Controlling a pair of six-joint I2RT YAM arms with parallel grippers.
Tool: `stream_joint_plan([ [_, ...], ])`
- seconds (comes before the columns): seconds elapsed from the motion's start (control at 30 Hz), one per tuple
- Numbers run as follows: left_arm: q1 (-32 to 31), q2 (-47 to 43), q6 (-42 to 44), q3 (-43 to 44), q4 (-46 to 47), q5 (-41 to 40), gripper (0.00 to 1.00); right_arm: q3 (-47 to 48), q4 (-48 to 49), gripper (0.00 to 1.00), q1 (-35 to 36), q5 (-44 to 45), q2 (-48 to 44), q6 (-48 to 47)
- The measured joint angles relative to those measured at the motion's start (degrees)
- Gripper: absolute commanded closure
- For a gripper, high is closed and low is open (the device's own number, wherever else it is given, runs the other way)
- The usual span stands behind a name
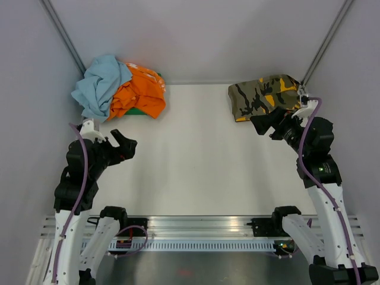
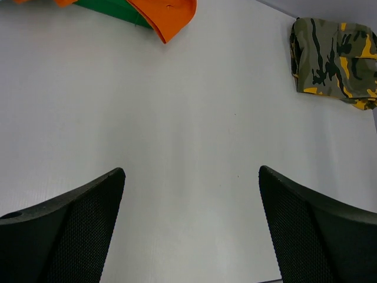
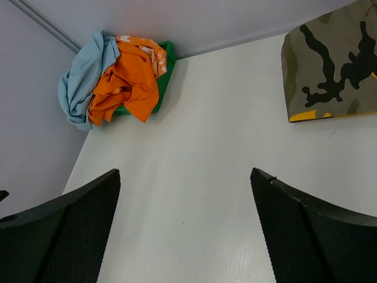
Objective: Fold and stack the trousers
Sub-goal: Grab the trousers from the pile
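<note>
The light blue trousers (image 1: 98,86) lie crumpled in a heap at the back left corner, against the wall; in the right wrist view the trousers (image 3: 82,82) sit at the upper left. My left gripper (image 1: 124,145) hovers open over the table, a little in front of and to the right of that heap, and holds nothing. In its own view the left gripper (image 2: 191,171) shows only bare table between its fingers. My right gripper (image 1: 264,124) is open and holds nothing, just in front of the camouflage garment. The right gripper (image 3: 185,172) faces across the table toward the heap.
An orange garment (image 1: 139,95) lies partly under the trousers' right side, with a green one (image 1: 138,111) under it. A folded camouflage garment (image 1: 264,96) sits at the back right. Grey walls close in the table (image 1: 196,154) on three sides.
</note>
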Motion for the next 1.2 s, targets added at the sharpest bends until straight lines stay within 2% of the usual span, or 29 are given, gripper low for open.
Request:
stream_joint_plan([
  [0.37, 0.0, 6.93, -0.35, 0.55, 3.3, -2.67, 0.0, -2.97, 4.31, 0.02, 0.0, -3.69, 5.44, 2.19],
  [0.47, 0.0, 16.98, -1.01, 6.34, 3.02, -7.48, 0.0, -3.78, 6.1, 0.02, 0.0, -5.03, 7.89, 3.37],
  [0.63, 0.96, 40.76, -1.01, 28.15, 2.05, -15.41, 0.0, -5.62, 12.15, 0.02, 0.0, -7.26, 10.49, 6.51],
  [0.73, 4.52, 50.82, -1.05, 36.68, 1.81, -18.03, 0.0, -5.62, 15.76, 0.02, 0.0, -7.63, 11.63, 7.26],
  [0.9, 17.73, 61.86, -3.65, 41.22, 3.41, -16.63, 0.0, -5.62, 17.35, 0.02, 0.0, -7.41, 12.72, 5.84],
  [1.0, 22.97, 68.17, -4.52, 43.65, 4.72, -15.98, 0.0, -5.62, 17.0, 0.02, 0.0, -6.62, 13.38, 4.24],
  [1.2, 22.86, 75.73, -4.61, 44.19, 12.2, -12.41, 0.0, -5.62, 16.83, 0.02, 0.0, -5.2, 14.36, 1.81],
])
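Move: The light blue trousers on the pile lie about 41 cm ahead of the left hand, some 17 cm to its left and 21 cm below. The orange garment beside them is around 38 cm ahead of that hand and 2 cm to its right, 22 cm below, with the green bin under it about 38 cm ahead, level sideways and 26 cm down. From the right hand the trousers are roughly 35 cm ahead, 77 cm to the left and 26 cm lower. Towards the light blue trousers' near left part the open left hand sweeps quickly, some 28 cm forward, swinging about 20 cm left midway, then sinking 9 cm net to hover above them. Its wrist turns counter-clockwise by over 30 degrees and tips down about 20. The open right hand eases forward and down, 5 or 6 cm each, towards the folded camouflage garment. ##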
